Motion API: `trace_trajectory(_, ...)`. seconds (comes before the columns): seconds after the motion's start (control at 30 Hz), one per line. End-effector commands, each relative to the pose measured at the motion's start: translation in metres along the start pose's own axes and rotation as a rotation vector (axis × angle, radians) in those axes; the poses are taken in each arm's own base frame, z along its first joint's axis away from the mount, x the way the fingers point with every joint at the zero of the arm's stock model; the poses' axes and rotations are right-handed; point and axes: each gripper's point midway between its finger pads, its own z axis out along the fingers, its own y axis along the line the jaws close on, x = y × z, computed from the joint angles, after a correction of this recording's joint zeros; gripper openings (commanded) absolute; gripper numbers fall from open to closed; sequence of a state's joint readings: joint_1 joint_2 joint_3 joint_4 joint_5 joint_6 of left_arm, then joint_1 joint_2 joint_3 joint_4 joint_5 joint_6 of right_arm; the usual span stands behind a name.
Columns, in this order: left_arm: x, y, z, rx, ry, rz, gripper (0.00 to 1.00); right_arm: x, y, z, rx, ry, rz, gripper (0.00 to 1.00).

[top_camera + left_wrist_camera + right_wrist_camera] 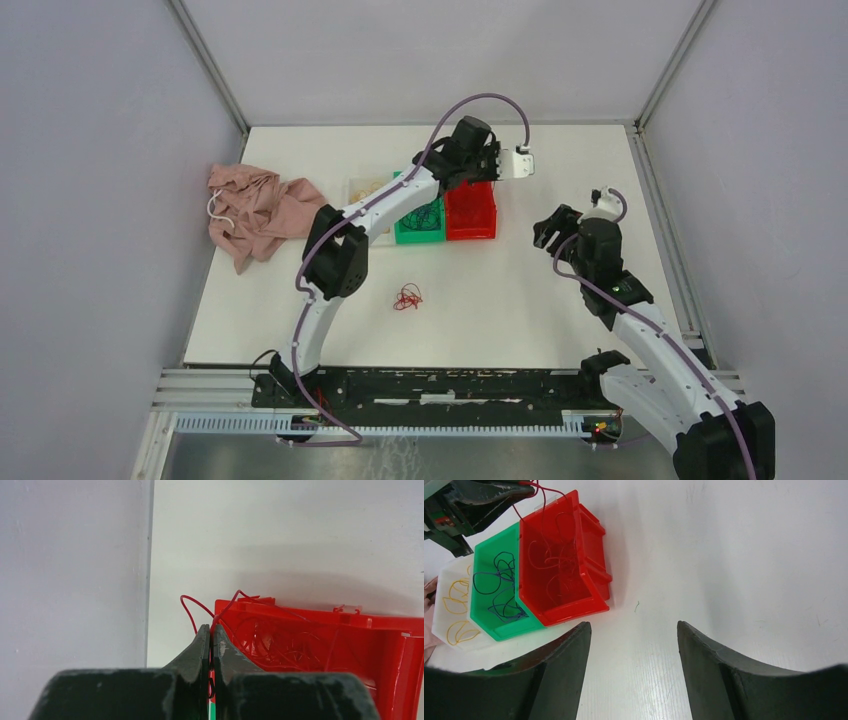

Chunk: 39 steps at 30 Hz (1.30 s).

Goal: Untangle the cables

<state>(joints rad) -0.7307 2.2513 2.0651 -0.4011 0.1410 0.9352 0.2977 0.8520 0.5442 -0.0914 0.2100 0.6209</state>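
My left gripper (212,628) is shut on a thin red cable (189,611) that loops up from its tips and trails into the red bin (320,630). Several loose red cables lie in that bin (559,560). From the top, the left gripper (478,160) hovers over the red bin's (470,210) far end. A small tangle of red cables (407,297) lies on the white table in front of the bins. My right gripper (634,627) stands open over bare table, right of the bins, holding nothing.
A green bin (494,595) with dark cables and a white bin (454,610) with yellow cables sit left of the red one. A pink cloth (255,212) lies at the table's left. Grey walls enclose the table on three sides.
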Motion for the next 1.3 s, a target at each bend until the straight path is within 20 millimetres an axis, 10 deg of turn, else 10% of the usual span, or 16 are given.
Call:
trace_trajectory(0.0, 0.005, 0.002, 0.005, -0.031, -0.013, -0.062, 0.03, -0.008, 0.007, 0.001, -0.035, -0.033, 0.025, 0.7)
trace_trajectory(0.23, 0.046, 0.01, 0.009, -0.101, 0.016, -0.128, 0.03, -0.001, 0.0, 0.002, -0.015, -0.026, 0.022, 0.7)
trace_trajectory(0.5, 0.083, -0.03, -0.001, -0.007, 0.088, 0.041, 0.03, 0.0, -0.001, 0.005, -0.009, -0.019, 0.035, 0.69)
trace_trajectory(0.67, 0.082, -0.03, 0.002, 0.02, 0.097, 0.026, 0.04, 0.004, -0.003, 0.003, -0.006, -0.011, 0.042, 0.69)
trace_trajectory(0.97, 0.018, -0.019, -0.016, 0.134, -0.072, -0.011, 0.49, 0.0, -0.001, 0.001, -0.008, -0.016, 0.05, 0.69)
trace_trajectory(1.2, 0.006, -0.012, -0.052, 0.177, -0.061, 0.02, 0.98, -0.003, 0.014, 0.0, -0.079, 0.003, 0.035, 0.72)
trace_trajectory(1.27, 0.001, -0.003, -0.064, 0.162, -0.056, -0.018, 1.0, -0.005, 0.026, -0.001, -0.131, 0.017, 0.022, 0.73)
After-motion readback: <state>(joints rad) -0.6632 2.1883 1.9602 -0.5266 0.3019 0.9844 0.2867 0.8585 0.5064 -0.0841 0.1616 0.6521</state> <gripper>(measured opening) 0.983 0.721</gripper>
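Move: The left hand, shut on a strand of the red cable, has the middle of the red bin about 6 cm to its left, 3 cm back and some 13 cm below; most of that cable already lies in the bin. The green bin is some 17 cm to its left and 4 cm back, and a small red cable bundle lies on the table about 19 cm left and 23 cm back. From the right hand the red bin is roughly 17 cm left, 13 cm ahead and 12 cm below. The left hand, still pinching the red cable, plunges about 12 cm and swings some 7 cm to its left, down into the red bin, its fingers tipping only slightly. At the bottom it starts to open and goes from shut to wide, letting go of the cable as it climbs back about 9 cm and drifts some 3 cm to the right, then eases a little back towards its base, ending empty above the bin. ##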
